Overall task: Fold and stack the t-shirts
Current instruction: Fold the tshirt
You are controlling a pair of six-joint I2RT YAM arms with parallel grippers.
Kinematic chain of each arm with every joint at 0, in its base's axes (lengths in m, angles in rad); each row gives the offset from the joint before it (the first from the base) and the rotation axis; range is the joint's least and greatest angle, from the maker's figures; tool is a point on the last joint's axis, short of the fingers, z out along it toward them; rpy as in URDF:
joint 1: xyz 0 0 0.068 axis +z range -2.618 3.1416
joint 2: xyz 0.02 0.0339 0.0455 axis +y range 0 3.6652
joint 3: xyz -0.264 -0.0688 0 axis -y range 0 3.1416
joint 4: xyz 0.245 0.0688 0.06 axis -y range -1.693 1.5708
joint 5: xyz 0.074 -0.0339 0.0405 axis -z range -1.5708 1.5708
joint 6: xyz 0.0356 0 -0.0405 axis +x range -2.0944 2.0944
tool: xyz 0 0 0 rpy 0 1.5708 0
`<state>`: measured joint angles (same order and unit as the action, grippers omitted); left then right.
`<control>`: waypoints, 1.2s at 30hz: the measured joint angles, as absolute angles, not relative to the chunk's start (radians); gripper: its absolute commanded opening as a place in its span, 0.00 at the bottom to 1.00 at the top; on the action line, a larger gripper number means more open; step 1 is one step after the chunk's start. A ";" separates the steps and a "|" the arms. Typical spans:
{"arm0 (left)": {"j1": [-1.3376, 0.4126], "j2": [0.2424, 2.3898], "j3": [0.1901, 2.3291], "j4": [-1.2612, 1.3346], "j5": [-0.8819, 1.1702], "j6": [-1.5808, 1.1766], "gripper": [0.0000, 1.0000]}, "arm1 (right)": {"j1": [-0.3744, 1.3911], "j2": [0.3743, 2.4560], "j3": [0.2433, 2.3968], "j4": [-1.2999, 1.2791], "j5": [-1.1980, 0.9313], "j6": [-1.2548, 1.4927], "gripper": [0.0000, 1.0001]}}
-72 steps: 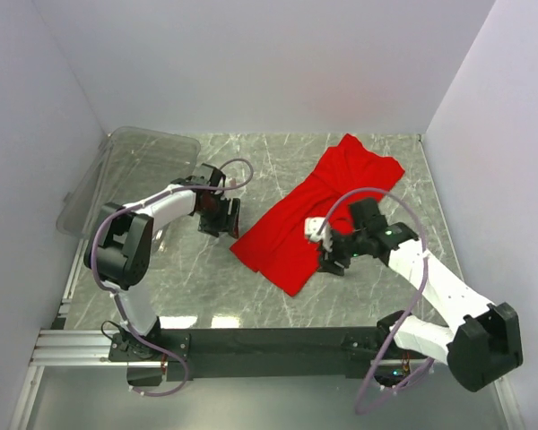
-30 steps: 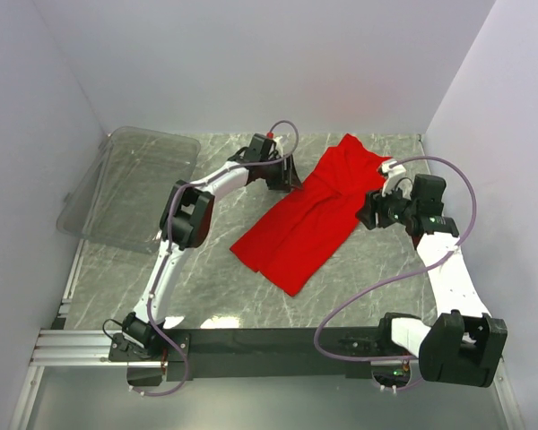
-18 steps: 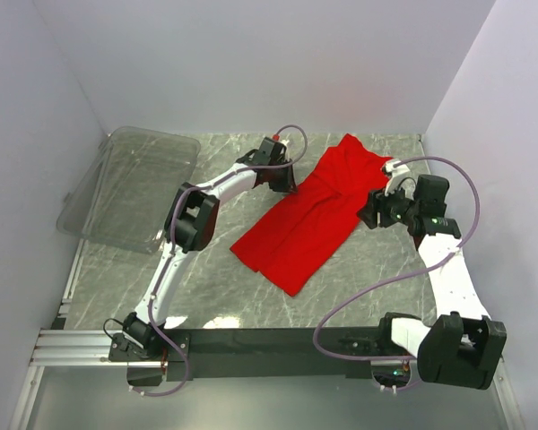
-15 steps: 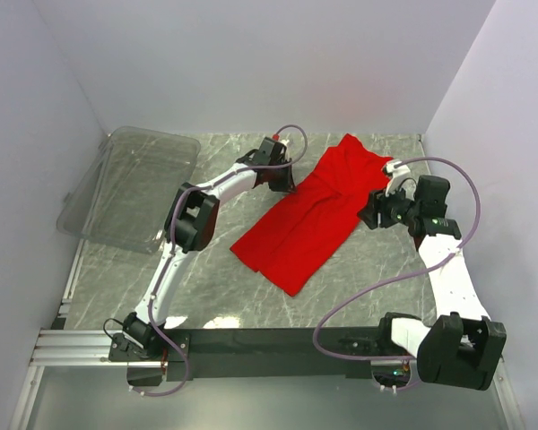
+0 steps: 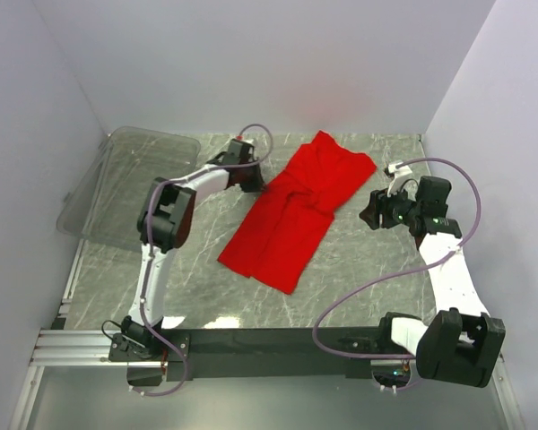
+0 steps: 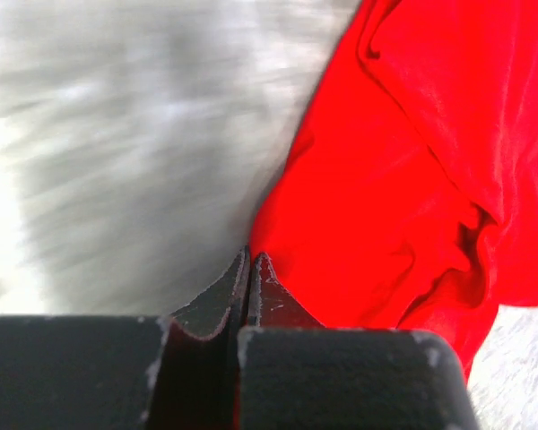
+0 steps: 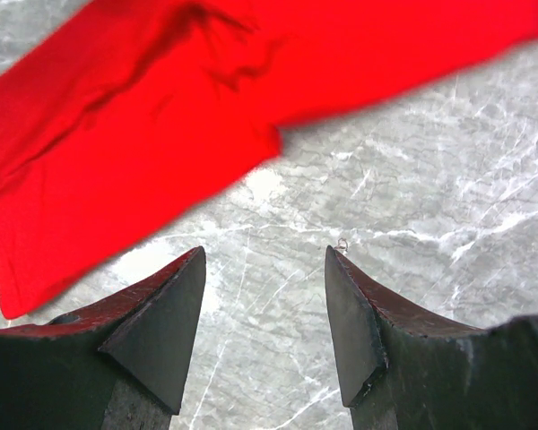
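The bright red t-shirt [image 5: 291, 210] lies rumpled in a long diagonal strip across the back middle of the marble table. My left gripper [image 5: 251, 179] is at the shirt's upper left edge, and its jaws are pressed together on that edge. In the left wrist view the left gripper [image 6: 251, 260] pinches the fabric's border, with the t-shirt [image 6: 403, 179] spreading out to the right. My right gripper [image 5: 374, 215] hangs to the right of the shirt without touching it. The right wrist view shows the right gripper [image 7: 264, 255] open over bare marble, with the t-shirt [image 7: 117, 134] beyond its fingertips.
A clear plastic bin [image 5: 134, 184] sits at the table's back left, close behind the left arm. White walls close in the left, back and right sides. The black rail [image 5: 269, 340] carrying both arm bases runs along the near edge.
My left gripper has shut on the shirt's left edge and moved left, dragging the whole shirt left and away from the right gripper. The right arm has moved up and to the right.
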<state>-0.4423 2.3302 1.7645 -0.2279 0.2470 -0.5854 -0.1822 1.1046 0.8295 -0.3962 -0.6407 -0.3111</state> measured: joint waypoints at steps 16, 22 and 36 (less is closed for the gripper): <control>-0.363 2.080 1.402 -0.158 0.294 -0.546 0.56 | -0.028 1.271 0.884 -0.488 -0.644 -0.404 0.63; -0.363 1.918 1.372 -0.208 0.285 -0.490 0.66 | 0.229 1.398 0.917 -0.546 -0.673 -0.401 0.64; -0.323 1.333 1.112 -0.257 0.125 -0.466 0.70 | 0.143 1.695 1.119 -0.421 -0.591 0.160 0.66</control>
<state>-0.3233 1.3334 1.1122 -0.2573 0.1253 -0.4656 0.1432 1.6951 1.1191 -0.4213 -0.5907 0.1596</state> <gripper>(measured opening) 0.692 0.660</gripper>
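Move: The left gripper is already shut on the t-shirt's left edge, down at the table; the shirt's middle lies about 11 cm to its right, 6 cm back and just below. The clear box's middle is some 36 cm to the left gripper's left, about level in reach. From the open right gripper, the t-shirt's middle is roughly 19 cm left, 4 cm farther out and 15 cm below, the nearest edge about half as far across. Drag the pinched edge left about 6 cm and slightly back with the left gripper low, then open and let go, and lift some 20 cm, drawing back and left as the fingers tip up. Meanwhile bring the open right gripper down and left towards the shirt's right edge, fingers tipping steeply down, then swing it forward and partly back right, rising slightly. ##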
